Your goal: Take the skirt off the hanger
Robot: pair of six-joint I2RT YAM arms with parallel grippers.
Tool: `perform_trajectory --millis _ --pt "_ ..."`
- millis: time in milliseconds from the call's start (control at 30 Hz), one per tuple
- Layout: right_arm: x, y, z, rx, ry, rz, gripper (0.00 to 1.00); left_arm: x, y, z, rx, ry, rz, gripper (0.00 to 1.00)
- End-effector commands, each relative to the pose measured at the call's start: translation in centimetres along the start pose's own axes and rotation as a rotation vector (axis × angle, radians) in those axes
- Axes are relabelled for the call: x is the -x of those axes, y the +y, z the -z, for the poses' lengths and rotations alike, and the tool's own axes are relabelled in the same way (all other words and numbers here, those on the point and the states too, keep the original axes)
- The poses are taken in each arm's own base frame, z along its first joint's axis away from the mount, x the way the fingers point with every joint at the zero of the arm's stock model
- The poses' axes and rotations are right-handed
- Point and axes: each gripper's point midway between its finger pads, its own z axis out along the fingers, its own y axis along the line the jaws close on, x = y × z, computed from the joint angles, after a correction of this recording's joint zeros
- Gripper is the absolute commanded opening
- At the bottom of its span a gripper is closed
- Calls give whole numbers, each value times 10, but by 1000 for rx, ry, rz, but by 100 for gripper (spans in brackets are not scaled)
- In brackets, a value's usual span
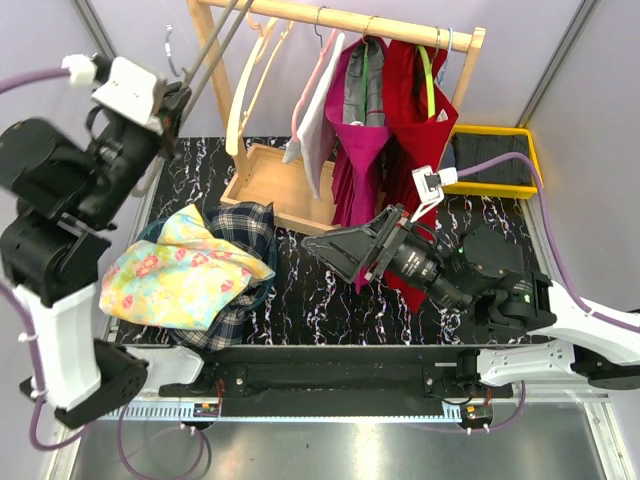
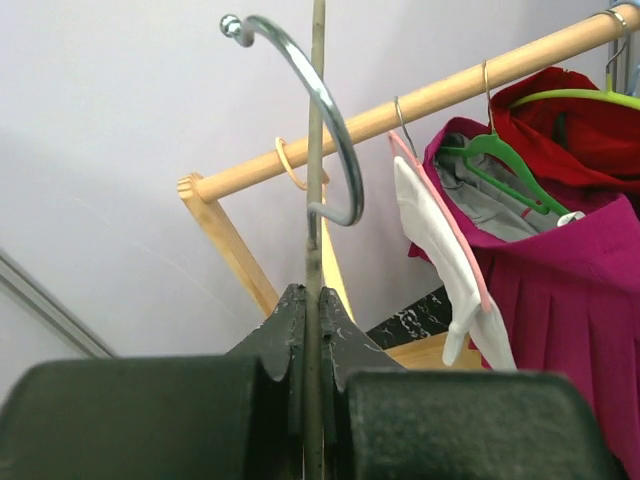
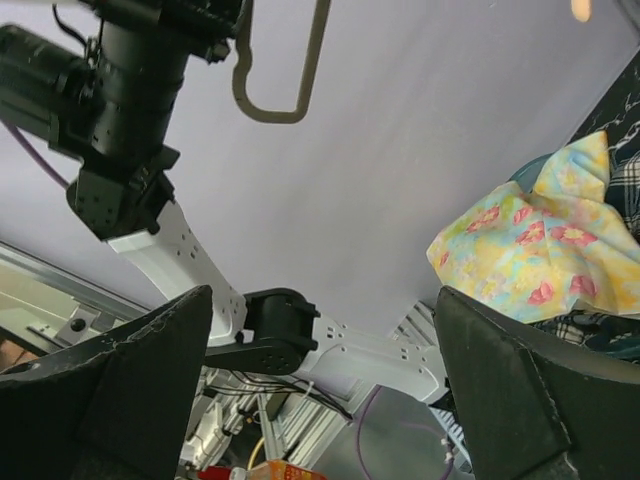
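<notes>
The skirt (image 1: 185,270), yellow with pink flowers, lies crumpled on a pile of clothes at the left of the table, free of any hanger; the right wrist view has the skirt (image 3: 530,250) at its right edge. My left gripper (image 1: 175,105) is raised at the far left, shut on a thin olive hanger (image 2: 316,150) with a steel hook (image 2: 325,110), bare of cloth. That hanger (image 3: 285,95) shows at the top edge, just right of the left arm, in the right wrist view. My right gripper (image 1: 335,262) points left over mid-table, open and empty (image 3: 322,295).
A wooden rack (image 1: 340,20) at the back carries a magenta garment (image 1: 358,150), a red one (image 1: 410,110) and a white-pink one (image 1: 315,120). Its wooden base tray (image 1: 270,185) sits below. A plaid garment (image 1: 245,225) lies under the skirt. A yellow bin (image 1: 500,160) stands back right.
</notes>
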Motion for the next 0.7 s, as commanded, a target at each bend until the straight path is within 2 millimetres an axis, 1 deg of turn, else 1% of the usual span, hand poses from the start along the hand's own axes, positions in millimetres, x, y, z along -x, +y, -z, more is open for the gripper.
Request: perform_trajectory --millis 0,67,100,133,167,233,267,300,400,433,500,533,600,633,667 --pt "8 -9 -1 -36 -70 84 100 -23 1 -11 41 116 81 0" --pt "14 -8 3 -34 -89 87 100 -40 -13 -13 -6 176 111 0" --pt "17 -9 4 -37 -95 89 100 -50 -26 -12 -65 206 127 0" --pt "21 -8 7 -38 -108 91 100 -53 -31 -6 -85 213 142 0" --pt "24 -8 8 -39 -117 92 100 -70 -42 -9 -109 261 172 0" --pt "32 -7 13 -40 -138 92 100 -85 -50 -8 -128 308 187 0" --pt "32 -7 13 -42 -140 91 100 -97 -55 -10 -139 344 181 0" --pt "37 -7 17 -40 -152 85 99 -101 -57 -11 -142 353 179 0" --pt "39 -9 22 -44 -163 74 100 -107 -55 -22 -135 381 152 0" --pt "40 -11 23 -48 -168 71 100 -106 -53 -32 -128 385 147 0" --pt "42 -12 26 -49 -175 66 100 -111 -49 -41 -108 405 114 0" --pt "43 -13 28 -50 -180 58 100 -112 -48 -51 -104 408 105 0" --pt "43 -16 31 -52 -182 56 100 -111 -45 -64 -91 395 86 0" --pt "44 -17 31 -56 -185 54 100 -108 -44 -76 -85 380 87 0" --pt "43 -18 32 -56 -183 55 100 -105 -43 -83 -85 362 86 0"
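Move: The left hand already holds the freed wire hanger, hook foremost; the rail's left stretch, where two bare pale hangers hang, is about 23 cm ahead, 4 cm right and perhaps 7 cm below. From the same hand the pink hanger is some 22 cm ahead, 13 right, 18 below, and the magenta skirt about 20 ahead, 20 right, 22 below. From the empty right hand that rail stretch is roughly 37 cm ahead, 9 left, 3 above. Keeping its pinch on the wire hanger, the left hand dips about 13 cm, edging right and forward, and tips the hanger nose-down by nearly 30 degrees. It then levels out and pushes on forward towards the rack, some 7 cm in all. The open right hand draws off about 5 cm to the right. ##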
